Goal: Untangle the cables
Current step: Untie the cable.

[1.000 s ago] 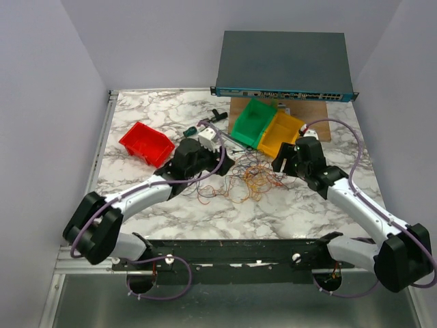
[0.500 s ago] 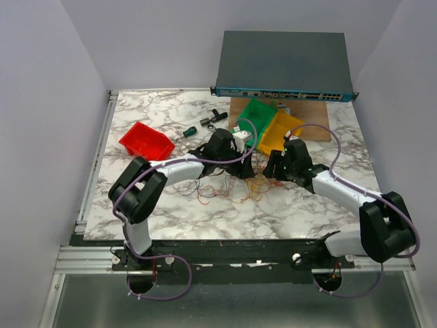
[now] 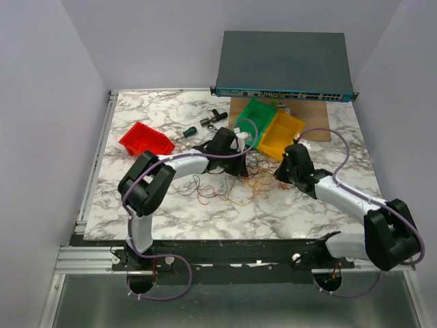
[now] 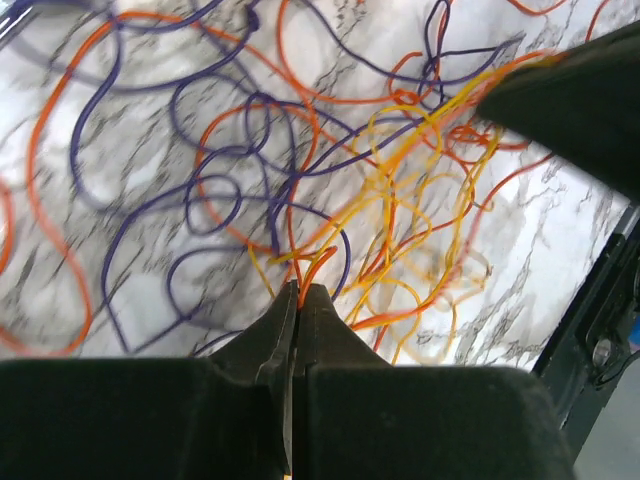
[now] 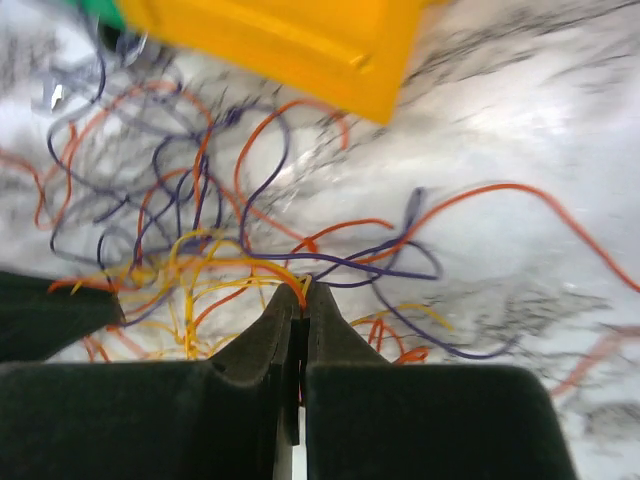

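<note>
The cables [image 3: 249, 181] lie in a tangled heap of thin orange, yellow, red and dark purple wires on the marble table, between my two grippers. In the left wrist view the cables [image 4: 330, 190] spread out in loops, and my left gripper [image 4: 301, 290] is shut on an orange strand at the heap's near side. The right wrist view shows the cables [image 5: 220, 240] just below the yellow bin, with my right gripper [image 5: 302, 290] shut on orange and yellow strands. From above, my left gripper [image 3: 240, 166] and right gripper [image 3: 278, 172] flank the heap.
A green bin [image 3: 254, 121] and a yellow bin [image 3: 281, 134] stand right behind the heap, a red bin [image 3: 145, 142] at the left. A dark network switch [image 3: 283, 65] sits at the back. Small tools [image 3: 205, 125] lie beside the left arm.
Both arms reached inward to the heap from either side. Both grippers went from open to shut, each closing on strands of the tangle.
</note>
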Motion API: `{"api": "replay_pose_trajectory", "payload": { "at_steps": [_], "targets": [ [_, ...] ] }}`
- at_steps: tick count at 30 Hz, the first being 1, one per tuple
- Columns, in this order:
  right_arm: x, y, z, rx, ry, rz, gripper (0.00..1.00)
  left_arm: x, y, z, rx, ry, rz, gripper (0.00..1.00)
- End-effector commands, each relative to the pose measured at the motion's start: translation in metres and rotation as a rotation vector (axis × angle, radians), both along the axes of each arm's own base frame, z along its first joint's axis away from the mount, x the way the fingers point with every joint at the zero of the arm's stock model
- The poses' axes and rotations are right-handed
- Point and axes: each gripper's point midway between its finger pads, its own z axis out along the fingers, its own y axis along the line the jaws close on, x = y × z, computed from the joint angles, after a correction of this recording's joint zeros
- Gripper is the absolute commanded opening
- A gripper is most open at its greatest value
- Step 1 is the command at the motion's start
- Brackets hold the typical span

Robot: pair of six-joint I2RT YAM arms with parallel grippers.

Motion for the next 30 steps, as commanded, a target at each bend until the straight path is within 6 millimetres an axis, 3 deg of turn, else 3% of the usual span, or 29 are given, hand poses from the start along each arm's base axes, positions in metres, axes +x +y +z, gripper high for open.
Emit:
{"api": "replay_pose_trajectory", "payload": {
  "at_steps": [1,2,4,10,14,17,23,30],
  "targets": [
    [0.001,-0.076,0.028,-0.17,-0.097,-0.429,0.01,0.018,0.044,0.027,-0.054,-0.092,0.181,0.0],
    [-0.009,-0.099,0.033,-0.233,-0.096,-0.551,0.01,0.024,0.056,0.034,-0.073,-0.118,0.226,0.0],
    [-0.02,-0.126,0.048,-0.302,-0.124,-0.695,0.01,0.031,0.081,0.043,-0.103,-0.158,0.318,0.0],
    [-0.039,-0.157,0.087,-0.333,-0.217,-0.862,0.01,0.042,0.149,0.068,-0.155,-0.285,0.591,0.0],
    [-0.045,-0.168,0.115,-0.307,-0.297,-0.909,0.01,0.039,0.192,0.079,-0.142,-0.401,0.794,0.0],
    [-0.05,-0.176,0.142,-0.286,-0.369,-0.937,0.01,0.035,0.209,0.087,-0.154,-0.441,0.87,0.0],
    [-0.063,-0.188,0.196,-0.235,-0.482,-0.973,0.01,0.035,0.243,0.082,-0.094,-0.442,1.063,0.0],
    [-0.072,-0.192,0.228,-0.185,-0.536,-0.979,0.02,0.029,0.278,0.086,-0.049,-0.475,1.24,0.0]
  ]
}}
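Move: Both grippers already pinch cable strands low over the table, about 13 cm apart. The tangle's middle lies some 5 cm right of the left gripper and 8 cm left of the right one, a couple of centimetres below both. The red bin is about 38 cm left and 13 cm ahead of the left gripper. From the right gripper, the yellow bin stands 16 cm straight ahead, the green bin 22 cm ahead and 9 cm left. Draw the two grippers apart with the strands kept pinched: bring the left one about 23 cm left towards the red bin, rising some 9 cm and swinging counter-clockwise. Sweep the right one about 17 cm right, lifting it throughout, increasingly steeply, by 21 cm, easing back a little and turning some 50 degrees clockwise. Let both sets of fingers tip up and stay shut. ##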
